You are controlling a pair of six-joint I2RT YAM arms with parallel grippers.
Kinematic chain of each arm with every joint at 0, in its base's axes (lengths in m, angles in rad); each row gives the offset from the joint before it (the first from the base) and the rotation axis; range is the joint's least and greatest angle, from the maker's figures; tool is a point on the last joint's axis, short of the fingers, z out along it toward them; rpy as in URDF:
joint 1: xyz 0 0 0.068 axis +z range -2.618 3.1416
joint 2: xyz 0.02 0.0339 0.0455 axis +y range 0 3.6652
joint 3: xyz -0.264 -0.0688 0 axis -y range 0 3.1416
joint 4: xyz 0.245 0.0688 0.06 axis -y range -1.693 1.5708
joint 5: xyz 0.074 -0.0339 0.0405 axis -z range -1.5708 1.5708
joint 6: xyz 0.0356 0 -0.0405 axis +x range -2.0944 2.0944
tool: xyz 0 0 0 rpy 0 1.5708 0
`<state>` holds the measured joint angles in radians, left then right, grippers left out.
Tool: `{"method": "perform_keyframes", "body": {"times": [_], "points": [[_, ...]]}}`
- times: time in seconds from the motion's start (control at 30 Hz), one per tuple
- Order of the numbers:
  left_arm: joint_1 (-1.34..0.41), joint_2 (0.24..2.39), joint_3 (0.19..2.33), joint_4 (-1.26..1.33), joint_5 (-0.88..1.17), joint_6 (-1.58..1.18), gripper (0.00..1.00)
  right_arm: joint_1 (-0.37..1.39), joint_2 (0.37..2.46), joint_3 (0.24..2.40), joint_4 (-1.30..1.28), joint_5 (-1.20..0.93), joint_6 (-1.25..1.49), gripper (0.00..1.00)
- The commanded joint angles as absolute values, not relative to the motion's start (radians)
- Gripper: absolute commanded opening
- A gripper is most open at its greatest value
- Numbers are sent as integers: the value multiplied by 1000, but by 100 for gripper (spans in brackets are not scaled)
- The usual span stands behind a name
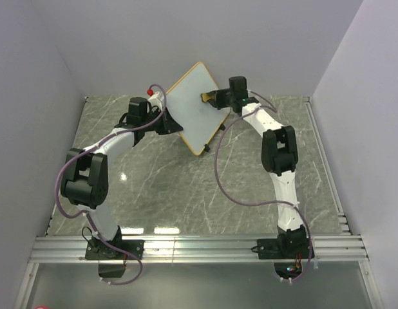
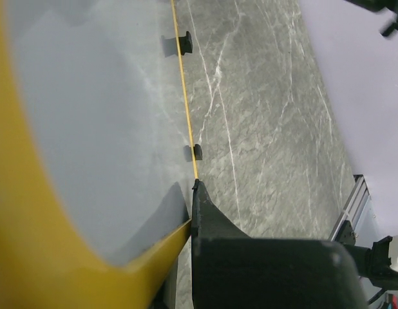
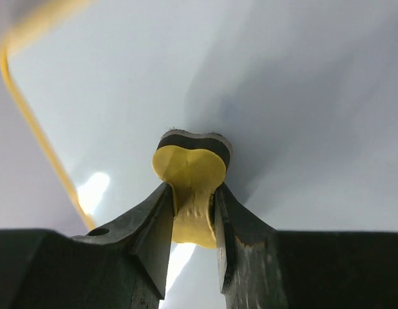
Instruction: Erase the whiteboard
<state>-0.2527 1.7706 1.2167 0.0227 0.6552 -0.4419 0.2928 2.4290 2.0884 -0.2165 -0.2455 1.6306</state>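
Note:
The whiteboard point(image 1: 194, 109), white with a thin yellow-orange rim, stands tilted at the back middle of the table; its face shows no marks. My left gripper point(image 1: 167, 121) is shut on its left edge. In the left wrist view the board's face point(image 2: 89, 116) and rim point(image 2: 31, 244) fill the left side, with my left gripper point(image 2: 190, 215) clamped on the rim. My right gripper point(image 1: 215, 98) is shut on the small yellow eraser point(image 1: 207, 97). In the right wrist view the eraser point(image 3: 189, 170) sits between the jaws of my right gripper point(image 3: 193, 196), its dark pad pressed flat on the board point(image 3: 289, 77).
Two small black clips point(image 2: 185, 44) of the wire stand show along the board's edge, and a thin purple cable point(image 1: 219, 132) shows by its right side. A white part with a red tip point(image 1: 151, 91) is fixed to the left gripper's arm. An aluminium rail point(image 1: 199, 246) runs along the near edge; walls close in on three sides.

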Motion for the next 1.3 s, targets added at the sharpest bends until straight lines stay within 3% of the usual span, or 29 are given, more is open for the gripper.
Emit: {"method": "perform_keyframes", "body": {"times": [0.0, 0.33, 0.7, 0.83, 1.27], "points": [[-342, 1825, 1138, -368, 828, -193, 0, 515, 2456, 1951, -229, -426, 1625, 0], [-353, 1798, 1124, -364, 808, -192, 0, 500, 2355, 1686, -140, -428, 1652, 0], [-365, 1790, 1118, -364, 792, -190, 0, 404, 2224, 1503, -169, -256, 1648, 0], [-367, 1790, 1118, -364, 792, -192, 0, 362, 2236, 1519, -137, -212, 1644, 0], [-370, 1790, 1111, -362, 790, -190, 0, 433, 2450, 1946, -112, -239, 1753, 0]]}}
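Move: The right hand already holds the yellow eraser on the whiteboard, whose middle lies about 6 cm back and 3 cm to its left, near its own height. The left gripper holds the board's edge some 17 cm back and 11 cm left of the right hand; the far clip sits about 15 cm back, 6 cm right and some 10 cm lower. From the left hand, the board's middle is roughly 12 cm ahead and 8 cm right, slightly below. Back and left in one quick sweep, about 14 cm, the right hand takes the eraser across the tilted whiteboard, rising slightly and turning counter-clockwise; it then swings right and down past the board's middle and finally eases forward some 4 cm, the pad still against the surface. The left fingers keep pinching the board's edge, giving about 3 cm left and down, then coming partly back. ##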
